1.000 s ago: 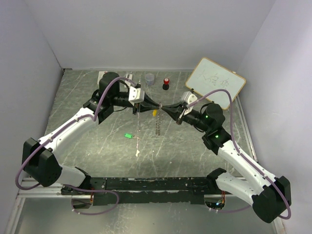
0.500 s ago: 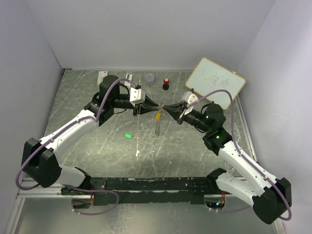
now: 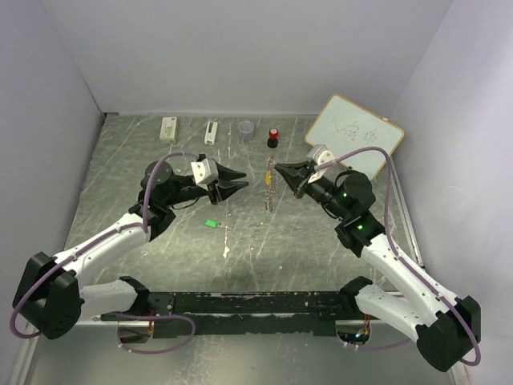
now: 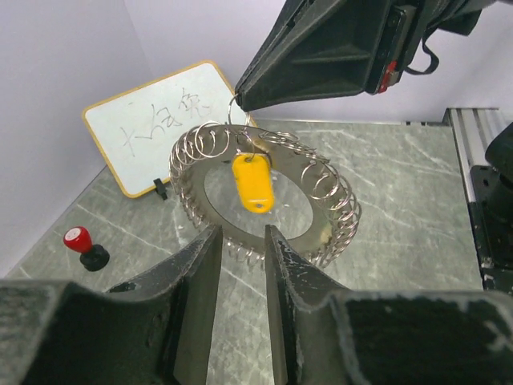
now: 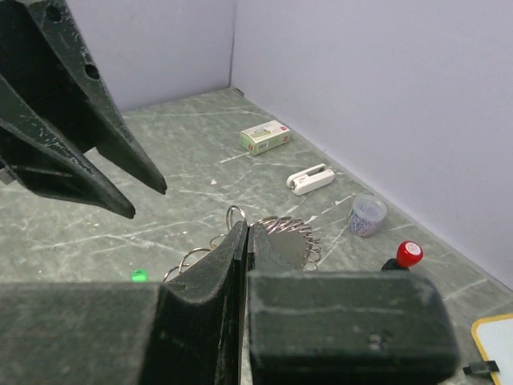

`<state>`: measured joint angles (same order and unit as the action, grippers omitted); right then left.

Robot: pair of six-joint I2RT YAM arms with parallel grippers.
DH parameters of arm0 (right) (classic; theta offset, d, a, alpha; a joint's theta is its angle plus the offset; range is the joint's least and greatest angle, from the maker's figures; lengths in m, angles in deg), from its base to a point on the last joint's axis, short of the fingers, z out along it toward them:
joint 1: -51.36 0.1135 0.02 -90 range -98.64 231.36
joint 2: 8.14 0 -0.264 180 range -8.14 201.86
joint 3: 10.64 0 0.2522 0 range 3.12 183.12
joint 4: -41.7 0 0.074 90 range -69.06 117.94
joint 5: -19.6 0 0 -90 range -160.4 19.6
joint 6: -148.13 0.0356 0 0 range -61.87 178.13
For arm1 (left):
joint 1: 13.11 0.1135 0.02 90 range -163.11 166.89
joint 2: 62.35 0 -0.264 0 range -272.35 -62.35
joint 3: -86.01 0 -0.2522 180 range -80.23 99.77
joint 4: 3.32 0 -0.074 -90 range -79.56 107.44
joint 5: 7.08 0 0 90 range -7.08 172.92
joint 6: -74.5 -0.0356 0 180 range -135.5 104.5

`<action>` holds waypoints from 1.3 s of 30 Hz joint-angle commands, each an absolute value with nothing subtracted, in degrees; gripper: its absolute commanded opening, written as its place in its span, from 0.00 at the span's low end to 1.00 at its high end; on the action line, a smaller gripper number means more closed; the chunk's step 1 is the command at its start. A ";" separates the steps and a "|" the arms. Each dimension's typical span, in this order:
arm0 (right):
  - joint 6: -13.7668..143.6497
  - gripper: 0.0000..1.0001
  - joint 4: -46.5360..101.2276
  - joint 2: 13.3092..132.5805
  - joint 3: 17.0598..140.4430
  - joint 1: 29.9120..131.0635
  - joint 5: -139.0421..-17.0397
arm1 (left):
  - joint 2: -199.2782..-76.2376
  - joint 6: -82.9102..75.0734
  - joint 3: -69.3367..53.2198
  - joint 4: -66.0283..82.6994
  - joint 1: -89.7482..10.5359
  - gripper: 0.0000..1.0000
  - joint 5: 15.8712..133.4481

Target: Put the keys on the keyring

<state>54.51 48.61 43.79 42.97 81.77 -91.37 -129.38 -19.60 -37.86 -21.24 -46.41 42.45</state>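
My right gripper [image 3: 278, 169] is shut on the rim of the keyring [image 3: 269, 191] and holds it above the table. In the left wrist view the keyring [image 4: 340, 202] is a flat silver ring with a coiled wire rim. The yellow-headed key [image 4: 253, 183] hangs on it just below my right gripper [image 4: 240, 101]. My left gripper [image 3: 241, 184] is open and empty, a short way left of the ring, pointing at it [image 4: 242, 233]. The green-headed key [image 3: 211, 223] lies on the table below my left gripper, and also shows in the right wrist view [image 5: 139, 276].
A small whiteboard [image 3: 353, 135] leans at the back right. Along the back stand a red-capped black knob [image 3: 273, 136], a small grey cup [image 3: 246, 128], a white clip [image 3: 211, 131] and a white box [image 3: 168, 128]. White walls close in three sides.
My left gripper has opened, let go at the ring and drawn back to the left. My right gripper keeps the ring, with the yellow key on it, and has shifted slightly right and back.
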 commanded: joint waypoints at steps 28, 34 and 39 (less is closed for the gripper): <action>69.85 0.00 79.98 83.13 51.61 80.93 -102.20 | -112.61 -5.85 -53.83 -24.37 -45.19 0.39 81.65; 71.16 0.00 77.90 80.63 45.06 77.00 -99.81 | -113.66 -5.33 -54.27 -25.82 -45.02 0.39 80.95; 71.16 0.04 73.52 76.82 37.51 73.34 -97.22 | -116.30 -4.55 -54.52 -28.18 -44.90 0.38 79.89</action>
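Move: The green key lies flat on the table about 11 cm to the left of my open left hand, 6 cm farther out and some 28 cm below. The keyring hangs from my shut right fingers, its middle roughly 7 cm to the right of my left hand, 2 cm ahead and 5 cm lower. The yellow key is already on it, about 6 cm under my right fingertips and 1 cm left. From my right hand the green key is some 18 cm left, 4 cm ahead and 31 cm down. I lower the keyring about 15 cm with my right hand, still pinching it, carrying it forward and left, then swinging back some 4 cm to the right as the fingers tip down. My left hand dips and recovers while drawing about 10 cm left and a little forward, away from the keyring to above the green key, fingers staying open and turning some 35 degrees counter-clockwise. ##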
